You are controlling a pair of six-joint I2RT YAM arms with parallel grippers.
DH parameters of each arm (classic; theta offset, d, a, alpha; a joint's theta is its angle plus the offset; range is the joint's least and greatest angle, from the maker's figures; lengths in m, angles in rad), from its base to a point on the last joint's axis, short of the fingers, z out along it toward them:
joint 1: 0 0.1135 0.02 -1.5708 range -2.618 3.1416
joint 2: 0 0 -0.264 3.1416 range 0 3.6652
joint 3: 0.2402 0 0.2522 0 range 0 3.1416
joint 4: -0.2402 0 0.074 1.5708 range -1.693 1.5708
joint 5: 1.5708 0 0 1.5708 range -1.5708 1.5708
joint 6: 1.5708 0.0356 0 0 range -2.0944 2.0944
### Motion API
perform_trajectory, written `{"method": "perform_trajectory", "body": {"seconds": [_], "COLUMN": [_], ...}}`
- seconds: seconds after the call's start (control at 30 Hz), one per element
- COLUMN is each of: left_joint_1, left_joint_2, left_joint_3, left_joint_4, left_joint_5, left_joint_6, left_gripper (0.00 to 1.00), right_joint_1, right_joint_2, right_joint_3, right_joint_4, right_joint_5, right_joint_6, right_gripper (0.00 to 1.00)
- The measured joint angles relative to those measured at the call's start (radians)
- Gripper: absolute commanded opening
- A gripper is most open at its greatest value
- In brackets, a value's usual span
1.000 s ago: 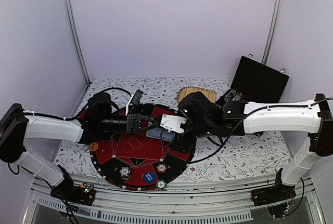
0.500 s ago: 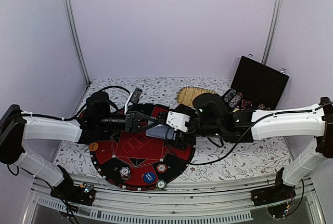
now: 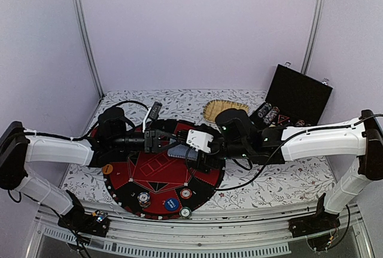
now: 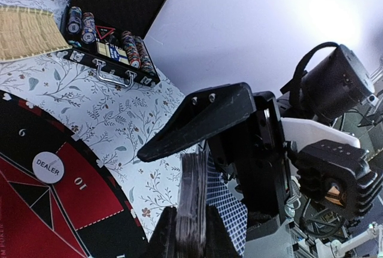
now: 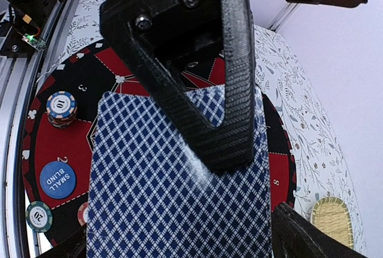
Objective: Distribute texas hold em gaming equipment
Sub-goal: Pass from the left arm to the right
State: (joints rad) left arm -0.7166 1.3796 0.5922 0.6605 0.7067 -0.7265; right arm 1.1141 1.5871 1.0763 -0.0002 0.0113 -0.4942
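A deck of playing cards (image 3: 179,151) with blue-checked backs hangs above the round red-and-black poker mat (image 3: 143,174), and my left gripper (image 3: 172,148) is shut on it. In the left wrist view the deck (image 4: 192,198) shows edge-on between my fingers (image 4: 157,241). My right gripper (image 3: 195,155) faces it from the right, open. In the right wrist view the top card's back (image 5: 167,198) fills the span between my own fingers (image 5: 302,234), under the left gripper's finger. On the mat lie a chip stack (image 5: 62,107), a blue button (image 5: 58,179), a green chip (image 5: 39,216) and a white dealer button (image 4: 48,167).
An open black case (image 3: 297,93) with rows of chips (image 4: 128,45) stands at the back right. An oval woven tray (image 3: 222,107) lies behind the mat. An orange button (image 3: 107,168) sits at the mat's left rim. The cloth under everything is floral.
My right gripper drew a little to the right, then came back to the deck, and its jaws have narrowed somewhat. The left arm has kept the deck still.
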Motion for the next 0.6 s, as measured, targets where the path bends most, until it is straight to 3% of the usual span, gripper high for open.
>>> {"method": "perform_trajectory", "body": {"seconds": [0.43, 0.6], "left_joint_1": [-0.01, -0.011], "left_joint_2": [0.001, 0.002], "left_joint_3": [0.0, 0.0], "left_joint_4": [0.011, 0.013], "left_joint_5": [-0.003, -0.007], "left_joint_6": [-0.007, -0.007], "left_gripper": [0.0, 0.0], "right_joint_1": [0.0, 0.0], "right_joint_2": [0.003, 0.004], "right_joint_3": [0.0, 0.0], "right_joint_4": [0.001, 0.003], "right_joint_5": [-0.018, -0.018], "right_joint_6": [0.007, 0.009], "right_gripper": [0.65, 0.62]}}
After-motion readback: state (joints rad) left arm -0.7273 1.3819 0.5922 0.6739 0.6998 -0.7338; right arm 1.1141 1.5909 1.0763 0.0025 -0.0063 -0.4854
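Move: The left fingers already pinch one end of the deck of cards, whose middle lies about 3 cm to this hand's right, roughly level. For the open right gripper, straddling the deck's free end, that middle is about 3 cm to its left, roughly level. Some 18 cm below the right hand, the dealer button is about 8 cm forward and 3 cm right; the red chip is about 8 cm back and 4 cm left. Staying in place with no real turn of the wrist, the right hand steadily closes its wide-open fingers by about a quarter of their range, bringing them in from both sides onto the long edges of the deck's free end. The left hand holds the deck still for it and keeps its pinch on the other end. ##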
